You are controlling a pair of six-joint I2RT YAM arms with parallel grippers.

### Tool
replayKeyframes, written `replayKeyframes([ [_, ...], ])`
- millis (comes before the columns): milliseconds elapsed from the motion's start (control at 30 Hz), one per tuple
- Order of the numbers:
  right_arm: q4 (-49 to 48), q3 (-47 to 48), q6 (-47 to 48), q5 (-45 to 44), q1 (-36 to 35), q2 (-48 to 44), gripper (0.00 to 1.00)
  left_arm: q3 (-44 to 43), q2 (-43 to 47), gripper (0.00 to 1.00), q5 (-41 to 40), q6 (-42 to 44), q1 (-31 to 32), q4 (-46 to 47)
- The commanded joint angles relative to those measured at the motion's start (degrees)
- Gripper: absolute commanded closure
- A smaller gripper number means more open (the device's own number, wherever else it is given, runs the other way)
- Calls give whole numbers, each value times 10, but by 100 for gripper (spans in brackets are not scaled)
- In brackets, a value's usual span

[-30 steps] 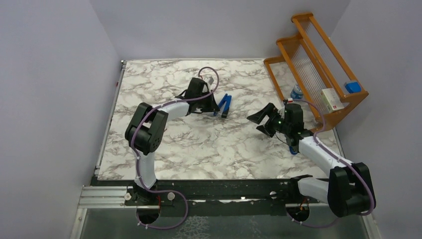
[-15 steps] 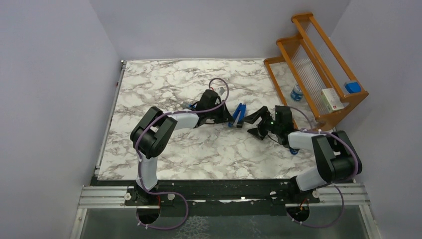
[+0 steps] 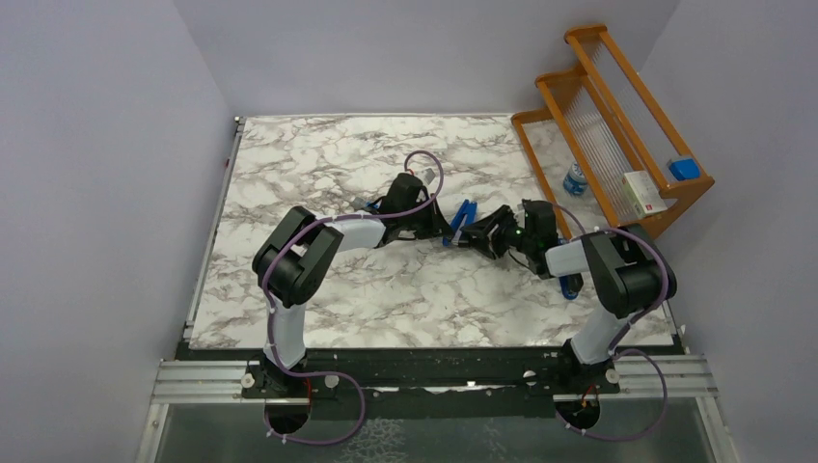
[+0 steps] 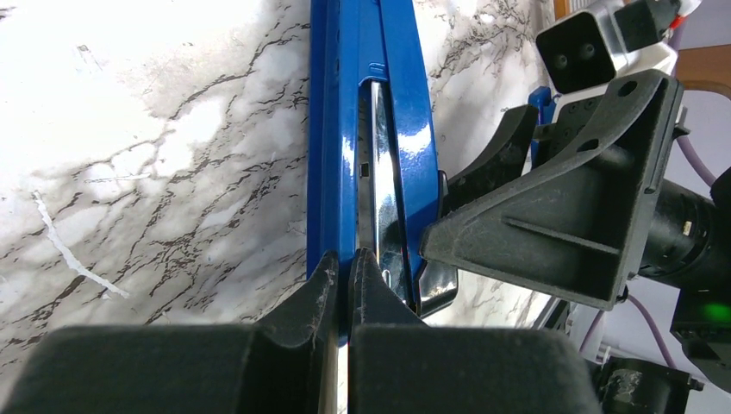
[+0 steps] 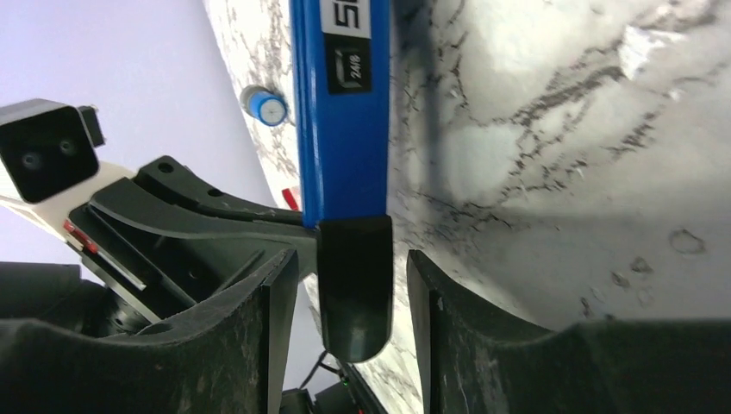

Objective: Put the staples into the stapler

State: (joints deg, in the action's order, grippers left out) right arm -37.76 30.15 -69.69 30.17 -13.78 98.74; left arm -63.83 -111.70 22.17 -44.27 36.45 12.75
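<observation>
The blue stapler (image 3: 465, 214) is held just above the marble table, opened so its silvery channel (image 4: 377, 172) shows. My left gripper (image 4: 345, 263) is shut on the stapler's (image 4: 405, 103) thin blue side wall. My right gripper (image 5: 353, 256) meets it from the other side, open, with the stapler's (image 5: 340, 129) black rounded end between its fingers and a gap on each side. In the top view my left gripper (image 3: 439, 230) and right gripper (image 3: 485, 231) face each other across the stapler. The staples' white box with a pale green label (image 3: 643, 192) lies on the wooden rack.
The orange wooden rack (image 3: 598, 96) stands at the back right with a small blue item (image 3: 684, 168) on its shelf. A blue-capped cylinder (image 3: 576, 178) stands on the table by the rack. A small blue object (image 3: 571, 286) lies under my right arm.
My right gripper has swung left to the stapler and its jaws have narrowed round the black end. My left gripper carried the stapler a little right, then held still.
</observation>
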Motion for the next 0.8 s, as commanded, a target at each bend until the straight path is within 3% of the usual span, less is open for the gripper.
replayKeyframes([
  [0,-50,21,-6,23,-9,20,53,3,2,100,5,4,3,-22],
  [167,-58,20,16,27,-10,20,75,2,1,100,1,22,2,-37],
  [367,41,29,113,-3,-10,-37,94,6,13,100,-47,118,-2,-115],
  [467,131,44,186,-16,-9,-81,99,30,29,100,-70,165,-9,-142],
  [767,288,61,332,24,2,-167,99,77,96,100,-140,282,-13,-230],
])
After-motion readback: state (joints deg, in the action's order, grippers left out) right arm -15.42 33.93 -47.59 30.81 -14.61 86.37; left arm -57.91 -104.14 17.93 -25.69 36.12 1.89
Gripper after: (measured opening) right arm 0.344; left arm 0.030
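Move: The black nose of the stapler's upper arm stands right between the open right fingers. From the left hand, which already pinches the stapler's blue base, it lies about 4 cm to the right and 1 cm back, level in height. The stapler's hinge is some 8 cm ahead of the nose. A second blue stapler lies about 21 cm right and 8 cm back of the right hand, and 4 cm lower. Close the right fingers on the stapler's black nose first, then draw it back about 3 cm and up 2, slightly right, turning the wrist some 20 degrees. Meanwhile keep the left fingers shut on the blue base and pull it about 5 cm left, with some back and down, tilting its left side up, to spread the stapler's arms. ##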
